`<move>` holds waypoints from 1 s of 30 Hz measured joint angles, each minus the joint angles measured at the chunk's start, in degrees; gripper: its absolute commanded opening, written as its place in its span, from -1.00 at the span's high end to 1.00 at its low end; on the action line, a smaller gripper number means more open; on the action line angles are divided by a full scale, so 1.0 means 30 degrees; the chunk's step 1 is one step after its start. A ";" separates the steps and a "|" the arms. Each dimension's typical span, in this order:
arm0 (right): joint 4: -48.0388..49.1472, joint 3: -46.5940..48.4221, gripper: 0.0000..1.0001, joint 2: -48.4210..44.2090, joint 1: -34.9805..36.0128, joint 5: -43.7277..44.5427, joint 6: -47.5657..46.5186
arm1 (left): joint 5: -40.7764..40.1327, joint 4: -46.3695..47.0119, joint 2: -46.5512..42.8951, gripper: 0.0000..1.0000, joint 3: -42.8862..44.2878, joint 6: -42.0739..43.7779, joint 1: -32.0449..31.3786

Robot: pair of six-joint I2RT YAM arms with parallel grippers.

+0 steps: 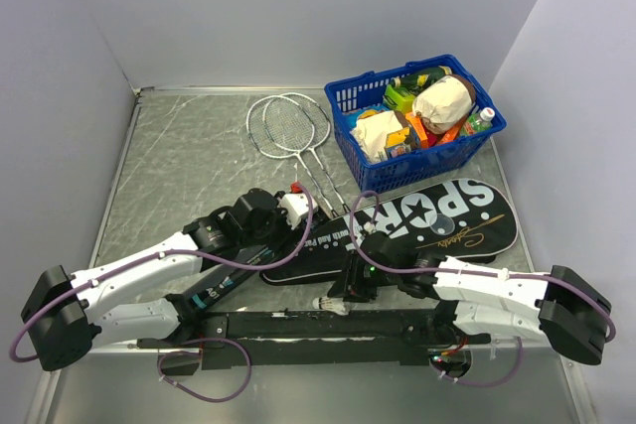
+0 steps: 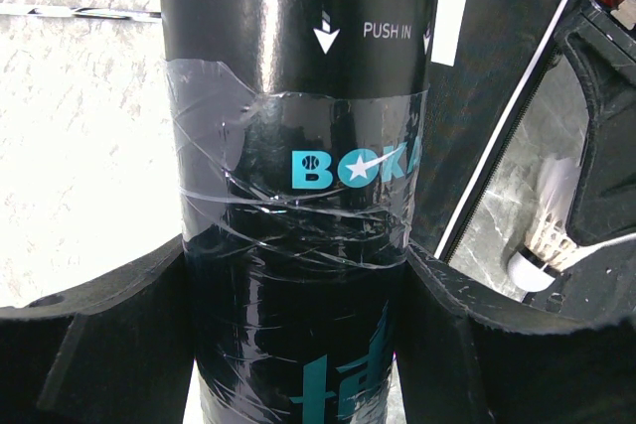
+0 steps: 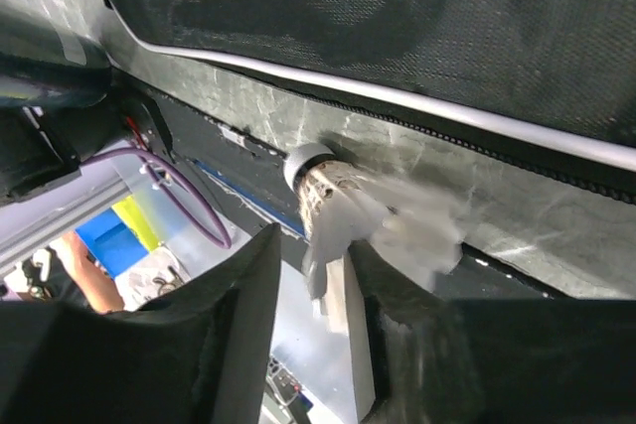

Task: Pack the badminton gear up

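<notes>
My left gripper (image 2: 298, 245) is shut on the dark tube (image 2: 298, 126), lettered "PUSH IN" and "BOKA"; both fingers press its sides. In the top view this gripper (image 1: 294, 212) sits by the narrow end of the black "SPORT" bag (image 1: 447, 220). A white shuttlecock (image 1: 333, 303) lies on the table at the bag's near edge. My right gripper (image 1: 348, 293) is at it. In the right wrist view the shuttlecock's (image 3: 343, 206) feathers reach between the fingers of that gripper (image 3: 316, 242); one finger touches them and a gap remains at the other. Two rackets (image 1: 288, 126) lie at the back.
A blue basket (image 1: 417, 171) of groceries stands at the back right, just behind the bag's wide end. Grey walls close in the table on three sides. A black rail (image 1: 298, 330) runs between the arm bases along the near edge.
</notes>
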 measured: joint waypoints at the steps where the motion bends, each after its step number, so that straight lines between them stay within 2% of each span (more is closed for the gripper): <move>1: 0.0073 0.0000 0.41 0.0022 0.0000 -0.0007 -0.0015 | 0.0000 0.0000 0.0000 0.98 0.0000 0.0000 0.0000; 5: 0.0153 0.0007 0.67 0.0015 0.0000 0.0007 -0.0044 | 0.0029 0.0000 0.0000 0.98 0.0000 0.0007 0.0000; 6: 0.0146 0.0007 0.79 -0.0015 0.0000 0.0007 -0.0058 | 0.0066 0.0000 0.0000 0.98 0.0000 0.0007 0.0007; 10: -0.0022 0.0044 1.00 -0.0459 0.0000 0.0029 -0.0262 | 0.0262 -0.0007 0.0044 0.98 0.0000 0.0029 0.0007; 22: -0.2922 0.1916 1.00 -0.2783 0.0000 -0.0080 -0.2849 | 0.1355 0.0000 0.0058 0.98 0.0000 0.0073 0.0000; 30: -0.8051 0.6790 1.00 -0.3118 -0.0007 0.0452 -0.7264 | 0.2477 0.0044 -0.0415 0.98 0.0000 0.0240 -0.0175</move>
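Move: The shuttlecock lies on its side just off the right fingertips, its feather rim already between them: its middle is about 3 cm left of the right hand, 1 cm back and 2 cm below. The tube's mouth is roughly 16 cm ahead of that hand, 5 cm left and 12 cm up; the racket bag's middle is about 15 cm ahead, 9 cm right and 3 cm below. From the left hand the shuttlecock is some 15 cm back, 8 cm right and 10 cm down. The shuttlecock's feather rim is pinched as the right fingers shut fully, the hand almost still; then that hand lifts faster and faster, about 10 cm nearly straight up towards the height of the tube's mouth, its wrist turning some 25 degrees, partly counter-clockwise. The left hand keeps its grip on the tube and eases about 2 cm back and 1 cm right, swinging slightly clockwise. ##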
